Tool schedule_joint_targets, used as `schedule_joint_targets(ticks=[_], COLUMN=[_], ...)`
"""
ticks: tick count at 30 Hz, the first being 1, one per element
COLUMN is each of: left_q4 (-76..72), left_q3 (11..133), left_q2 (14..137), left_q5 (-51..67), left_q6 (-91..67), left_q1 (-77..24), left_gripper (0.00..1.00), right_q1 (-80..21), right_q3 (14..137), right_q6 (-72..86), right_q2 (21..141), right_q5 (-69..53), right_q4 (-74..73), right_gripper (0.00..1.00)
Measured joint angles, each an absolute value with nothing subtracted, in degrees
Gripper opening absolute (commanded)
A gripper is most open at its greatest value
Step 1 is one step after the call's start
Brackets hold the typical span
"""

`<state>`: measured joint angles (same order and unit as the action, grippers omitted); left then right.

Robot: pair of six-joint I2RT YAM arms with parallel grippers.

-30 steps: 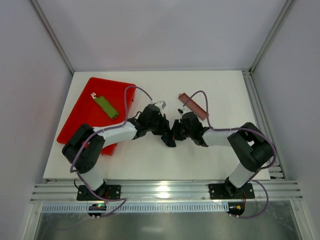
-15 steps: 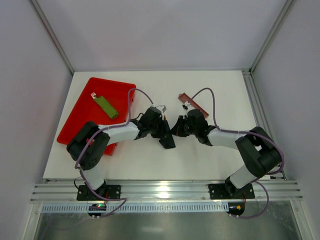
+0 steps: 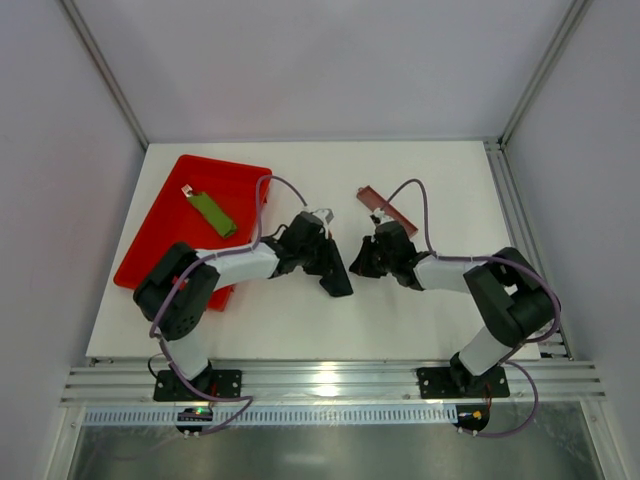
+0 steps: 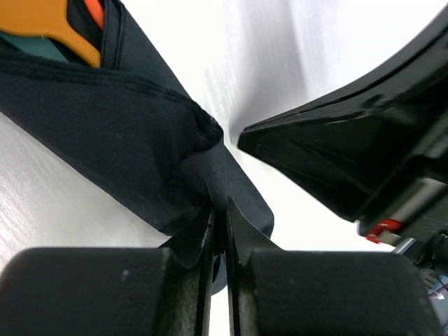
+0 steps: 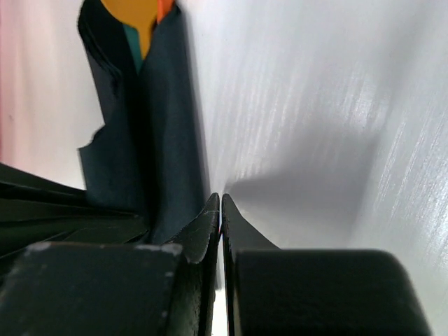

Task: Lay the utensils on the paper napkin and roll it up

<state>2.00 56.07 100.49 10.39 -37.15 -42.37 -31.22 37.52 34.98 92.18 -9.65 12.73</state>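
The paper napkin (image 4: 119,140) is a black sheet folded over into a loose roll on the white table. Orange and yellow ends of the utensils (image 4: 49,28) poke out of its far end. My left gripper (image 4: 218,210) is shut on a pinched edge of the napkin. From above, the napkin (image 3: 339,282) lies under the left gripper (image 3: 333,272). My right gripper (image 5: 220,203) is shut with nothing between its tips, just right of the napkin (image 5: 161,140), where the utensils (image 5: 136,17) show again. Seen from above, the right gripper (image 3: 357,264) sits a little apart from the roll.
A red tray (image 3: 160,235) lies at the left with a flat green piece (image 3: 213,213) on it. A long narrow brown tray (image 3: 388,210) lies behind the right gripper. Metal frame rails run along the table's edges.
The right gripper has drawn back to the right, away from the napkin roll, covering a little more of the brown tray. The left gripper has stayed shut on the napkin, shifting little.
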Motion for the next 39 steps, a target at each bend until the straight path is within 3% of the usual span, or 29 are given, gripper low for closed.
schedule_joint_targets(ticks=[18, 21, 28, 39], left_q4=[1.91, 1.91, 1.91, 1.19], left_q3=[57.95, 57.95, 57.95, 57.95], left_q2=[102.32, 102.32, 102.32, 102.35], left_q5=[12.25, 12.36, 12.71, 13.98], left_q6=[-38.39, -38.39, -38.48, -39.13], left_q1=[-42.37, -42.48, -42.74, -42.74], left_gripper=[0.12, 0.17, 0.39, 0.49], right_q1=[-34.24, -34.39, -34.44, -34.46], right_q3=[37.82, 37.87, 37.87, 37.82], right_q6=[35.07, 35.14, 35.94, 36.14], right_q2=[94.48, 94.54, 94.56, 94.56], right_q5=[-9.54, -9.52, -9.56, -9.54], right_q4=[14.96, 15.14, 15.14, 15.14], right_gripper=[0.04, 0.04, 0.04, 0.04])
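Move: The napkin's folded bundle lies about 5 cm to the right hand's left, level with it and roughly 1 cm lower. The utensil ends stick out some 8 cm ahead and 6 cm left of the right hand; the brown case is about 14 cm ahead and 8 cm right of it. The left hand already grips the near fold, with the bundle's middle some 2 cm right and 1 cm ahead, 2 cm lower. Right hand's shut fingertips slide about 2 cm left against the napkin's right edge; left fingers open, releasing the fold. ##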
